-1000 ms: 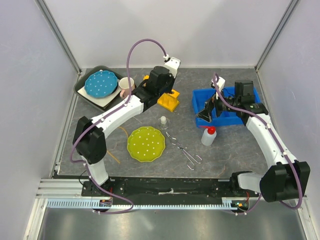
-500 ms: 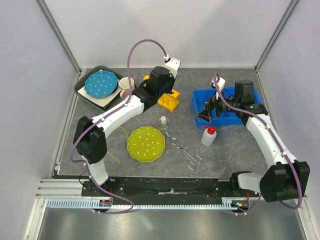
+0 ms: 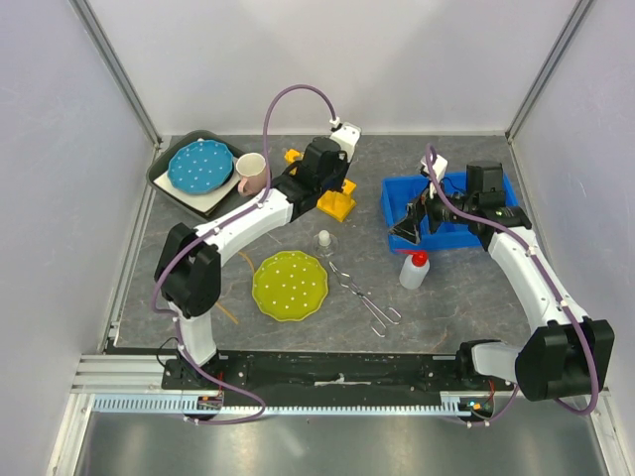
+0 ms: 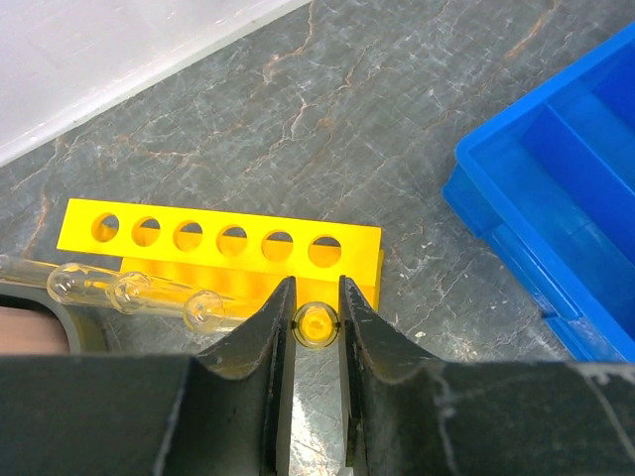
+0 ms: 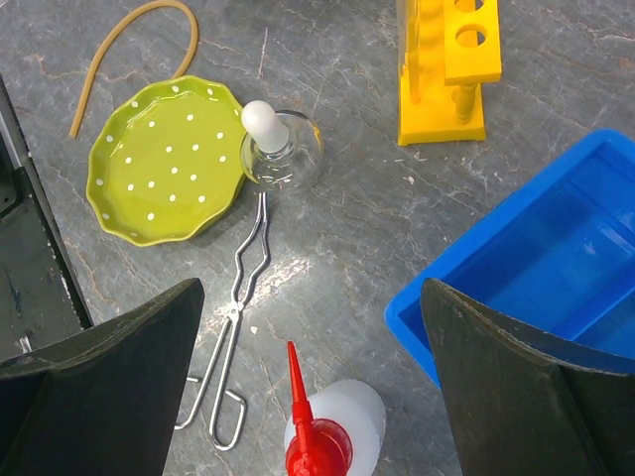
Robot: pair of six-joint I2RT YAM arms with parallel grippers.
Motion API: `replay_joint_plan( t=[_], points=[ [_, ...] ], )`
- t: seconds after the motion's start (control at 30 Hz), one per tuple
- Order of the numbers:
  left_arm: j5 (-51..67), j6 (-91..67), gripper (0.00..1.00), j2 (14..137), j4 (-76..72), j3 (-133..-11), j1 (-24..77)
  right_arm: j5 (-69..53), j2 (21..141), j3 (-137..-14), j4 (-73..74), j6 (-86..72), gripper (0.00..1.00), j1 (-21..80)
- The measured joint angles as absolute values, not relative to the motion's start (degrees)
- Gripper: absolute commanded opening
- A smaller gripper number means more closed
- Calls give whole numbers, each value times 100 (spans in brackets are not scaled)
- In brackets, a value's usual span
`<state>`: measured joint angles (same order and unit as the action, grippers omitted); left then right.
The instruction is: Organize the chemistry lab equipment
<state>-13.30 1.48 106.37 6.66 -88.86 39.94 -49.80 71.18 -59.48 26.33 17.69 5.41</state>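
My left gripper [image 4: 316, 297] is shut on a thin clear tube [image 4: 316, 325], seen end-on between the fingers, just in front of the yellow test-tube rack [image 4: 218, 238] and its row of holes. More clear tubes [image 4: 129, 293] stand in the rack on the left. From above, the left gripper [image 3: 332, 186] hovers over the rack [image 3: 335, 205]. My right gripper [image 5: 310, 297] is open and empty above the white red-capped squeeze bottle [image 5: 337, 426], close to the blue bin [image 5: 556, 258]. The small white-capped flask [image 5: 281, 149] and the metal tongs [image 5: 243, 288] rest on the table.
A dotted yellow-green plate [image 3: 289, 285] lies front of centre. A blue plate [image 3: 199, 166] sits on a tray at the back left, with a pink mug [image 3: 250, 172] next to it. A tan rubber hose [image 5: 129, 50] lies left of the green plate. The blue bin [image 3: 392, 198] stands on the right.
The left arm has shifted slightly to the right over the rack, still holding the tube, uncovering more of the pink mug. The right arm has not moved.
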Motion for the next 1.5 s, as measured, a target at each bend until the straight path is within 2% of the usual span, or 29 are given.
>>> replay_joint_plan(
  t=[0.23,0.33,0.87,1.23,1.5],
  points=[
    [-1295,145,7,10768,626,-8849,3962,-5039,7118,-5946,2617,1767,98,539],
    [-1284,145,12,10831,598,-8801,3953,-5065,7118,-5946,2615,1761,98,539],
    [-1275,-60,56,10899,556,-8490,3896,-5078,7118,-5946,2615,1750,98,502],
    [-1210,-320,75,10353,1031,-8490,3896,-4995,7120,-6062,3061,2025,98,502],
    [-840,-458,87,9089,1452,-8475,3830,-4567,7395,-7177,4209,2814,98,574]
  ],
)
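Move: The test tube in the left fingers hangs over its peg near the right end of the yellow rack, the peg's middle roughly 15 cm below that hand and 1 cm left. The rack's middle lies some 4 cm ahead and 5 left, the stoppered flask about 12 back and 3 left, the blue tray's middle about 25 right and 4 back, all well below. From the right hand the peg is around 10 cm ahead, 15 left and 16 below. The test tube, already gripped, is lowered about 5 cm by the left hand onto the rack beside the tubes standing there. The left fingers then open wide and let go of it, and the hand draws off, rising some 11 cm while backing about 4 cm and easing left. The empty right hand, still wide open, only lifts about 2 cm at the very end. ##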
